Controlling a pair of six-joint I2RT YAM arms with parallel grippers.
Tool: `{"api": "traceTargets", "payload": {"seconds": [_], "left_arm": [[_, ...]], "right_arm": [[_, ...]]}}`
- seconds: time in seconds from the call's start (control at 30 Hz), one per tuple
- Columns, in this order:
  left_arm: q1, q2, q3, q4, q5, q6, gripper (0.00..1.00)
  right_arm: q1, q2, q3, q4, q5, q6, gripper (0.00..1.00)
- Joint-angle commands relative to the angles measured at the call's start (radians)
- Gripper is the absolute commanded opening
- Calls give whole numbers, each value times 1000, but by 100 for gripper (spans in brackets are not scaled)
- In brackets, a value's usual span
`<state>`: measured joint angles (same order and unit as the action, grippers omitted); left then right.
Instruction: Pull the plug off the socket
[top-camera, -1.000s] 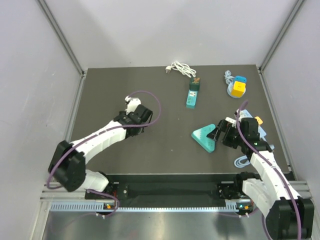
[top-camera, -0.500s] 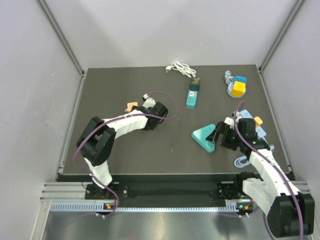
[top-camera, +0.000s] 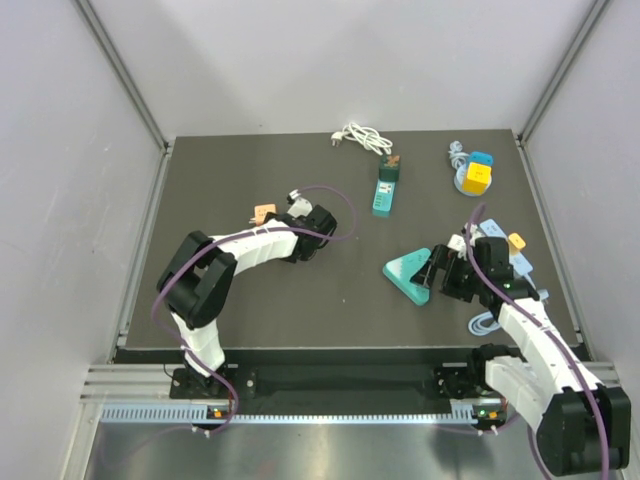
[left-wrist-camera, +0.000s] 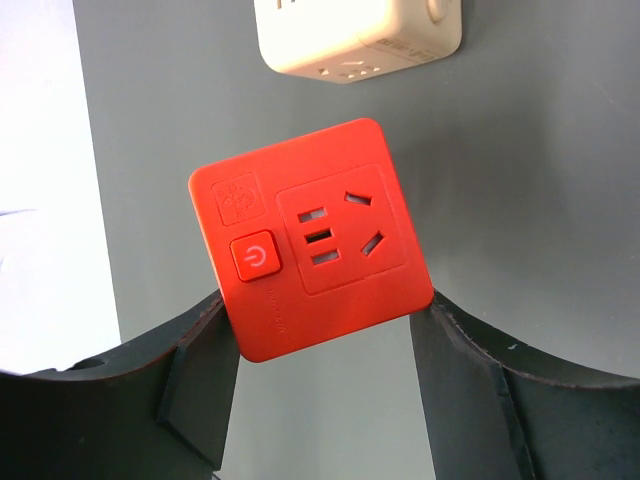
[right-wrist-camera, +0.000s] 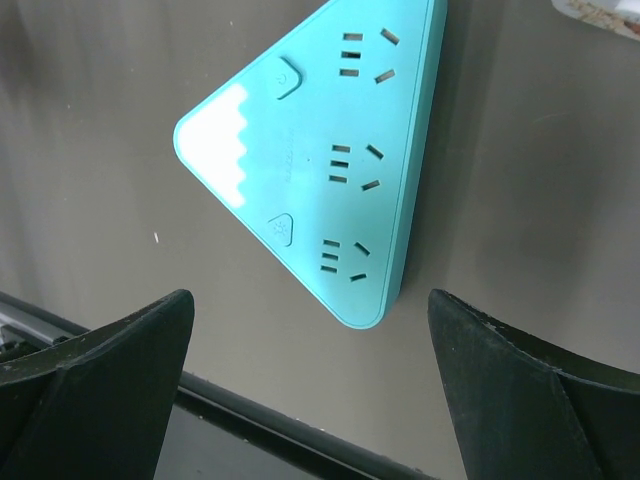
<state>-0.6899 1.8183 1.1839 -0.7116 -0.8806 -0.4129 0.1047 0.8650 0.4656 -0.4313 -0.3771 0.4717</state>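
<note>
A red square socket with a power button sits between my left gripper's two fingers, which press on its lower corners. From above it is hidden under the left arm. A white cube plug lies just beyond the socket, with a gap between them. My right gripper stands wide open with nothing between its fingers. It hovers at the near corner of a teal triangular power strip, on the right side of the table.
A green power strip and a white cable lie at the back. A yellow and blue cube sits back right. A pale blue strip and coiled cable lie under the right arm.
The left arm folded its elbow in and its gripper turned; the white cube plug came into view near its tip. The right arm barely moved.
</note>
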Motion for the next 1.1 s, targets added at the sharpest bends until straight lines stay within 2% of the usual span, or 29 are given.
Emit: {"api": "traceTargets", "payload": {"seconds": [0.0, 0.2, 0.33, 0.47, 0.73, 0.97, 1.07], "left_arm": [[0, -25, -7, 47, -28, 28, 64], [1, -82, -49, 95, 9, 75, 83], [1, -103, -46, 75, 17, 82, 91], [1, -253, -52, 63, 104, 54, 98], [1, -585, -76, 70, 432, 37, 98], [1, -879, -226, 225, 714, -49, 94], [3, -950, -293, 322, 773, -82, 94]], "right_arm": [[33, -17, 25, -9, 24, -2, 100], [81, -27, 50, -53, 75, 22, 100], [118, -76, 64, -95, 102, 57, 100], [165, -132, 84, -164, 170, 87, 100], [240, -144, 133, -218, 244, 120, 100], [323, -2, 234, -167, 368, 114, 100], [345, 69, 274, -109, 415, 97, 100]]}}
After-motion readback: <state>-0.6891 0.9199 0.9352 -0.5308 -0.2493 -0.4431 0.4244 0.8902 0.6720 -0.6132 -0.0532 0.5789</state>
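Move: The red cube plug is already down between the left fingertips, its middle about 1 cm below the hand point. Against its far side stands the peach cube plug, some 5 cm ahead of the left hand, 2 cm to its left and 1 cm lower. From the right hand the red cube lies roughly 34 cm left, 9 cm ahead and a couple of centimetres lower. The left hand lets go of the red cube, rises 16 cm, backing right; the empty right rises 4 cm. ##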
